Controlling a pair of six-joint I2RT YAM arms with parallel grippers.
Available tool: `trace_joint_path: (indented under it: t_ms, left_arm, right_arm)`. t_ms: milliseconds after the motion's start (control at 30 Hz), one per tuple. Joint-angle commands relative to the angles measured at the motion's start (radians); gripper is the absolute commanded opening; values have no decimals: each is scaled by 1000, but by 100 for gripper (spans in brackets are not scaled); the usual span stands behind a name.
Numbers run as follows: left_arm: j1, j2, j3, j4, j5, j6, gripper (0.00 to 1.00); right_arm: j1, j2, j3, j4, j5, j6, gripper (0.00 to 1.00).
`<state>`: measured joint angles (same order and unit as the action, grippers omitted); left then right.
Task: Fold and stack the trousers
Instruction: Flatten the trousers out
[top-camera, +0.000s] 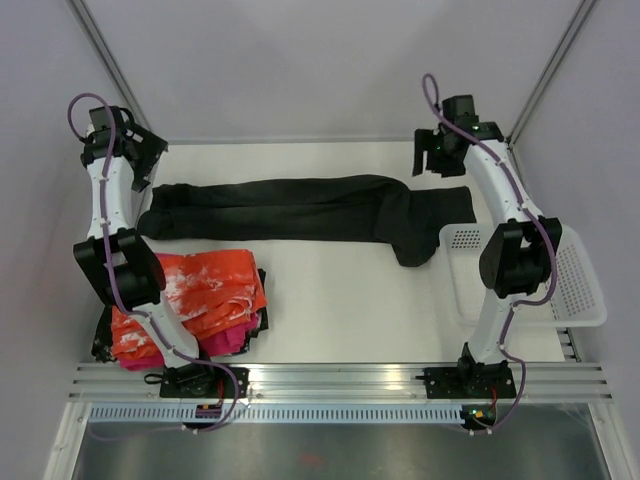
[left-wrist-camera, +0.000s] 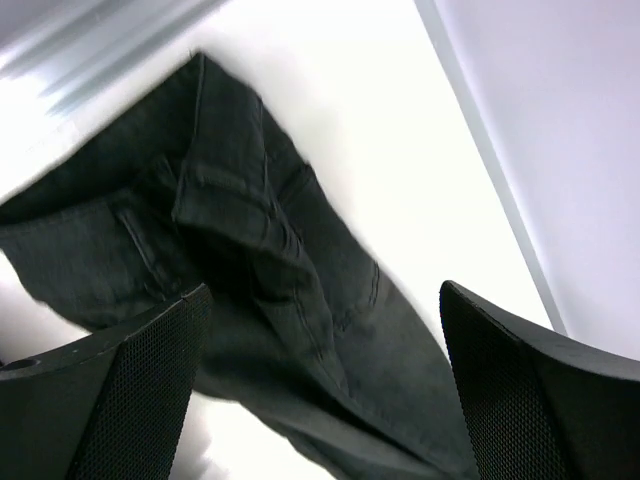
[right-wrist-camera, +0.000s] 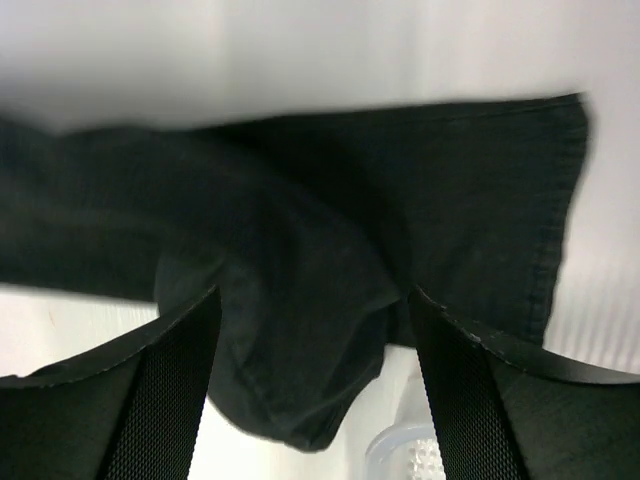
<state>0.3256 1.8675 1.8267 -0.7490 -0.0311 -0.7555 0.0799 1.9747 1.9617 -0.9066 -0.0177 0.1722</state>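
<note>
The black trousers (top-camera: 300, 208) lie stretched flat across the back of the table, waist end at the left, leg ends at the right. One leg end droops forward beside the basket. My left gripper (top-camera: 142, 160) hovers open over the waist end. The left wrist view shows the waistband and pocket seams of the trousers (left-wrist-camera: 250, 250) between and below my open left gripper (left-wrist-camera: 322, 298). My right gripper (top-camera: 432, 155) hovers open over the leg ends. In the right wrist view a rumpled leg end and hem of the trousers (right-wrist-camera: 300, 220) lie under the open right gripper (right-wrist-camera: 313, 296). Neither gripper holds anything.
A folded orange-and-white mottled garment (top-camera: 200, 295) lies at the front left on top of a magenta-pink garment (top-camera: 228, 342). A white perforated basket (top-camera: 575, 280) stands at the right edge, its rim also showing in the right wrist view (right-wrist-camera: 410, 455). Walls enclose the table's back and sides.
</note>
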Motion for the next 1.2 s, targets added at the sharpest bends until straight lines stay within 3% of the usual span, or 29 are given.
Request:
trace_joint_path:
  t_ms: [0,167,367,533,1033,1133,1167]
  left_arm:
    - [33,70,74,-1,26,91,100]
    - [30,96,23,62,123,119,100]
    - [18,159,-7,85,178,139,99]
    - [1,183,-4,92,172,151,99]
    - [3,186,-43,106,161,179,99]
    - [1,177,-61,109,160,177,97]
    - [-2,167,-73,105,152,171,96]
  right_arm:
    - [144,-94,-154,3,-70,-197,81]
    - [178,-158,-312,-3,-62,-174,82]
    - [225,-223,-368,-43,-38,-115,82]
    - [277,-175,-374,-136,76,-122,82]
    - [284,-94,-480,-137,142,-80,76]
    - [284,-82,-507,-77,143,-111,43]
    - [284,-76,-506,-69,147,-123,18]
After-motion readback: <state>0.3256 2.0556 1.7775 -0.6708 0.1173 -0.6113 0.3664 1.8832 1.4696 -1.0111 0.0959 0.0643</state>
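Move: The front end of the trouser leg that is folded towards me lies about 16 cm back from my right hand, 5 cm to its left and 17 cm below. The white basket's middle is about 21 cm back and 27 cm right of that hand, and the flat leg's right hem lies level with it, 12 cm right. From my left hand, the bunched waist is level ahead, 4 cm right and 20 cm below; the red pile stands about 28 cm back and 12 cm right. I sweep my right hand back about 16 cm, down some 12 cm and a little left, to over the front end of the folded leg, tipping and rolling the fingers until they point nearly straight down and starting to shut them at the end. Meanwhile I lower my left hand about 10 cm towards the bunched waist, fingers wide open, turning slightly clockwise. ##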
